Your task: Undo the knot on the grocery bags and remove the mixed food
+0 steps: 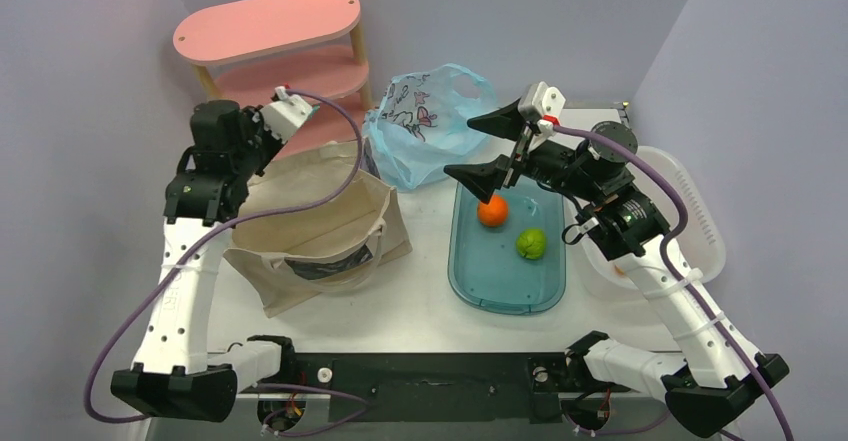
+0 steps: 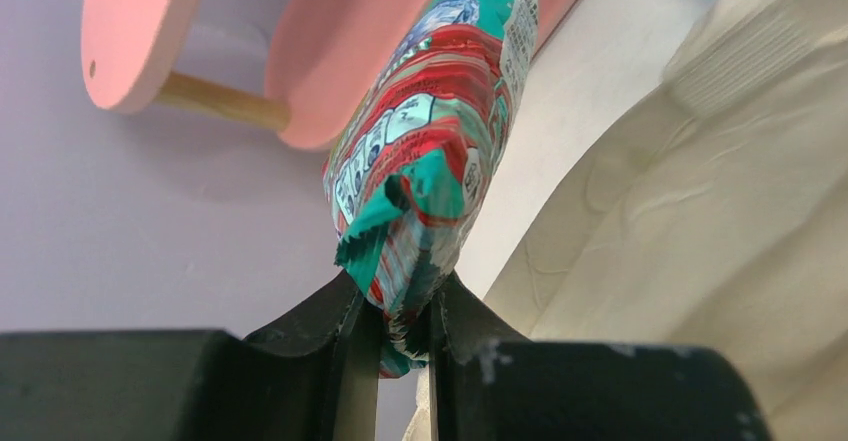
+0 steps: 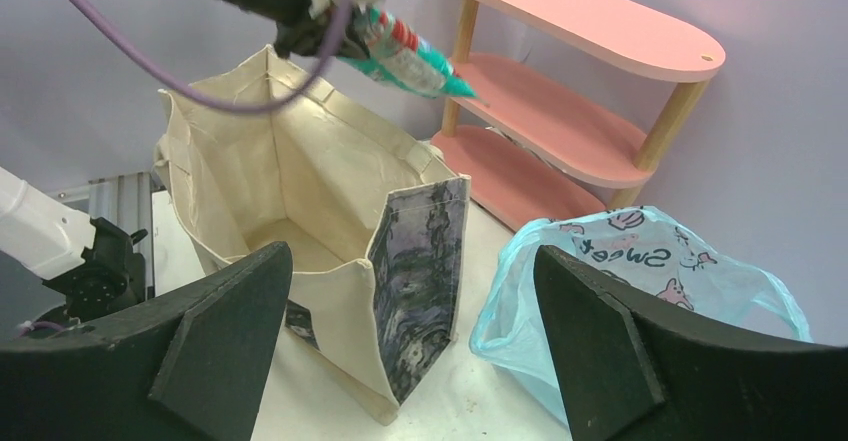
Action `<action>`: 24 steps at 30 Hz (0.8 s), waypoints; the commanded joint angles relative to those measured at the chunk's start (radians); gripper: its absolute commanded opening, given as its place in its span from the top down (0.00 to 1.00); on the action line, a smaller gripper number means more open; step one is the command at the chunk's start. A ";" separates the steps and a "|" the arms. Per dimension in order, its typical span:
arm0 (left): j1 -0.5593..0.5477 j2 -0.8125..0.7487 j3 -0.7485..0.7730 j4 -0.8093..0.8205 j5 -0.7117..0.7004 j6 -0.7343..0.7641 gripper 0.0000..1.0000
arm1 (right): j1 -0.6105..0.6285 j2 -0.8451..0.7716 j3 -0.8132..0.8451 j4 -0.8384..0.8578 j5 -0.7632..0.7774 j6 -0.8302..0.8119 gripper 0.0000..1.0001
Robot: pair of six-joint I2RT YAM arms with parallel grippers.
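My left gripper [image 2: 405,321] is shut on one end of the green-white-red snack packet [image 2: 430,151], holding it in the air over the canvas tote, near the pink shelf; the right wrist view shows the same packet [image 3: 410,56]. The light blue grocery bag [image 1: 430,126] lies at the back centre with its mouth open and handles loose. An orange fruit [image 1: 492,211] and a green fruit [image 1: 531,244] rest in the teal tub [image 1: 500,286]. My right gripper [image 1: 490,146] hovers open above the tub's far end, high over the table, with nothing between its fingers [image 3: 600,341].
A beige canvas tote [image 1: 320,231] stands open at left centre, under the left arm. The pink three-tier shelf [image 1: 270,26] stands at the back left. A white bin [image 1: 690,211] sits at the right edge, behind the right arm. Lavender-grey walls close in the sides and back.
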 commanded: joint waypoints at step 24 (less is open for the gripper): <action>-0.037 0.375 -0.101 0.735 -0.519 0.318 1.00 | -0.008 -0.033 -0.055 0.006 0.076 -0.009 0.14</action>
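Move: From the left gripper, which already holds the snack packet by one end, the pink shelf's middle tier lies about 28 cm ahead, 4 cm to the left and 16 cm below. The top tier is just as far ahead and left, roughly level with the hand. The beige bag stands some 3 cm back, 8 cm to the right and 26 cm below. From the right hand that middle tier is about 40 cm ahead, 39 cm left and 25 cm below. Bring the left gripper down about 6 cm first, easing left, then carry the snack packet forward about 11 cm at nearly that height, towards the space between the pink shelf's top and middle tiers. Meanwhile roll the hand's left side up some 25 degrees, swing it counter-clockwise, and keep the fingers shut on the packet. Let the open, empty right gripper sink a couple of centimetres. ##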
